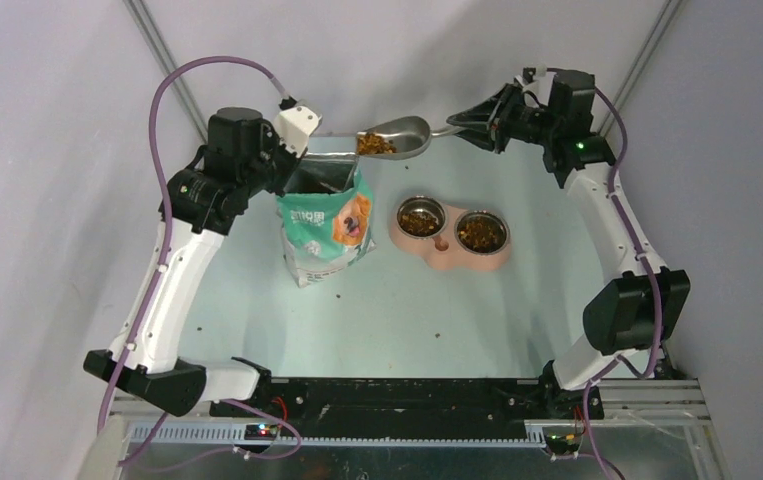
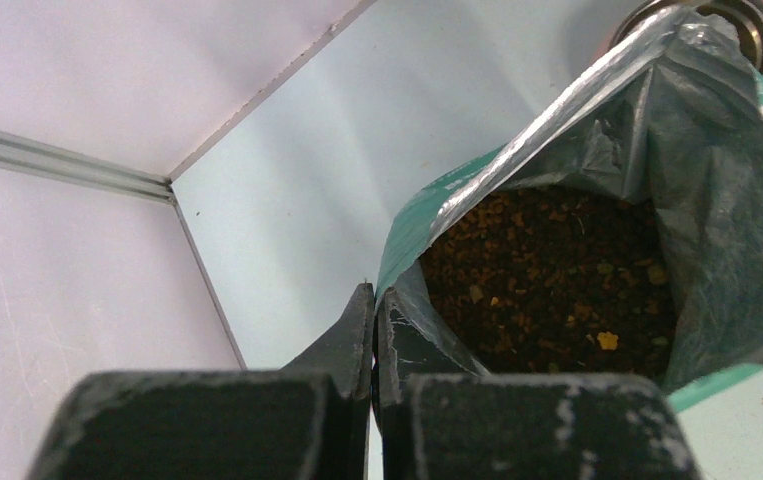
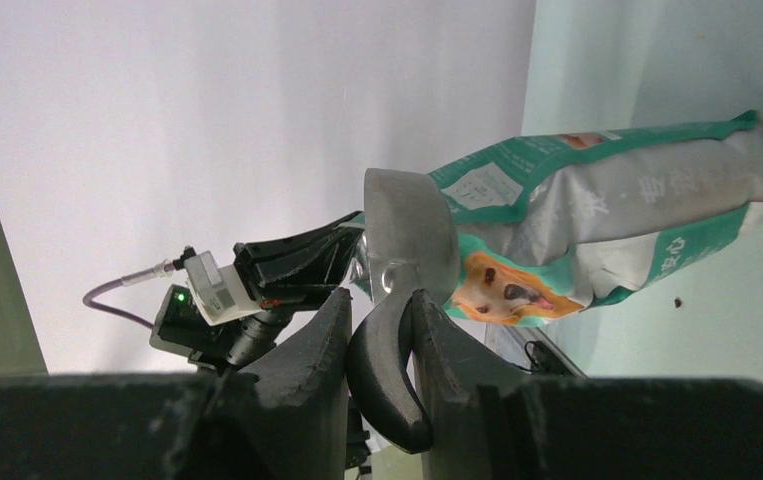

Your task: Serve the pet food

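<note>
A grey metal scoop [image 1: 402, 135] hangs level in the air behind the bag and bowls, with a heap of brown pet food [image 1: 374, 145] in its bowl. My right gripper [image 1: 469, 124] is shut on the scoop's silver handle [image 3: 389, 345]; the right wrist view shows the scoop's underside [image 3: 412, 235]. The teal bag [image 1: 325, 225] stands open on the table, and my left gripper [image 2: 375, 297] is shut on its rim [image 2: 402, 285]. More pet food [image 2: 552, 275] fills the bag. The two steel bowls of the pink feeder [image 1: 445, 252] each hold kibble [image 1: 419, 221].
A few stray pellets [image 1: 340, 297] lie on the pale green table in front of the bag. Grey walls close in the back and sides. My left gripper [image 3: 297, 262] shows beside the bag [image 3: 607, 215] in the right wrist view.
</note>
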Motion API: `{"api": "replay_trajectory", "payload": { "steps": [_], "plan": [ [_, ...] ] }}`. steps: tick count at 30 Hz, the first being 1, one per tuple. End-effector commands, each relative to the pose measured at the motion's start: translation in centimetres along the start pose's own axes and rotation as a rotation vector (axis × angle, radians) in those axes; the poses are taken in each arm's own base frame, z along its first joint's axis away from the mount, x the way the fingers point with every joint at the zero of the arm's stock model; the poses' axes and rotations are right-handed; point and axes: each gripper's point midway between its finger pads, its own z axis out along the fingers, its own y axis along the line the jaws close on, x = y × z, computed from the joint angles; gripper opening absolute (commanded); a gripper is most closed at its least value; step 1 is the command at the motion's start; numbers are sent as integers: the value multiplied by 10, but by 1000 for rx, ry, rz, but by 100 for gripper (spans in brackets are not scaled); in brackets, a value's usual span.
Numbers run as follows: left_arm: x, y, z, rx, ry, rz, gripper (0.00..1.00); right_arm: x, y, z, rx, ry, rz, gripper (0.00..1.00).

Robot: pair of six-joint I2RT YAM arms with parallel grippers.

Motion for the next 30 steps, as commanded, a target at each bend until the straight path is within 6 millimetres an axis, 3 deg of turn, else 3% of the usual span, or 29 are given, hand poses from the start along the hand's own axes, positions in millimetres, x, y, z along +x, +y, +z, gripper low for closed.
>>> {"api": "replay_trajectory", "payload": {
  "steps": [1,6,11,14,25,30],
  "plan": [
    [-20,31,-27,-135,-93,35,0,-2,31,-34,-77,-53,-79,0],
    [-20,32,-32,-140,-100,49,0,-21,22,-70,-83,-138,-89,0],
    [-18,28,-35,-125,-113,39,0,-34,-20,-95,-57,-205,-30,0],
    [-18,23,-37,-107,-123,27,0,-44,-32,-115,-67,-273,-46,0],
    [-26,10,-51,-46,-186,-42,0,-54,-113,-174,85,-484,-90,0],
    [-26,7,-56,-33,-201,-59,0,-59,-156,-190,159,-537,-84,0]
  ]
}}
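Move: Below the right hand and to its right by about 9 cm sits the right bowl, some 3 cm nearer the base and 37 cm down; the left bowl is about 5 cm to that hand's left and 2 cm farther out, equally low. The pet food bag's body stands roughly 27 cm to the right hand's left and 3 cm back, 25 cm lower. From the left hand, the right bowl lies about 39 cm right, 4 cm ahead and 34 cm below. Carrying the loaded scoop away from the bag, the right hand sweeps some 20 cm right, nearly level at first, then sinks about 11 cm and eases slightly back, bringing the scoop head towards the space above the right bowl. The wrist turns about 30 degrees clockwise while the fingers keep the handle pinched. The left hand, still pinching the bag's rim, draws it back about 2.5 cm. ##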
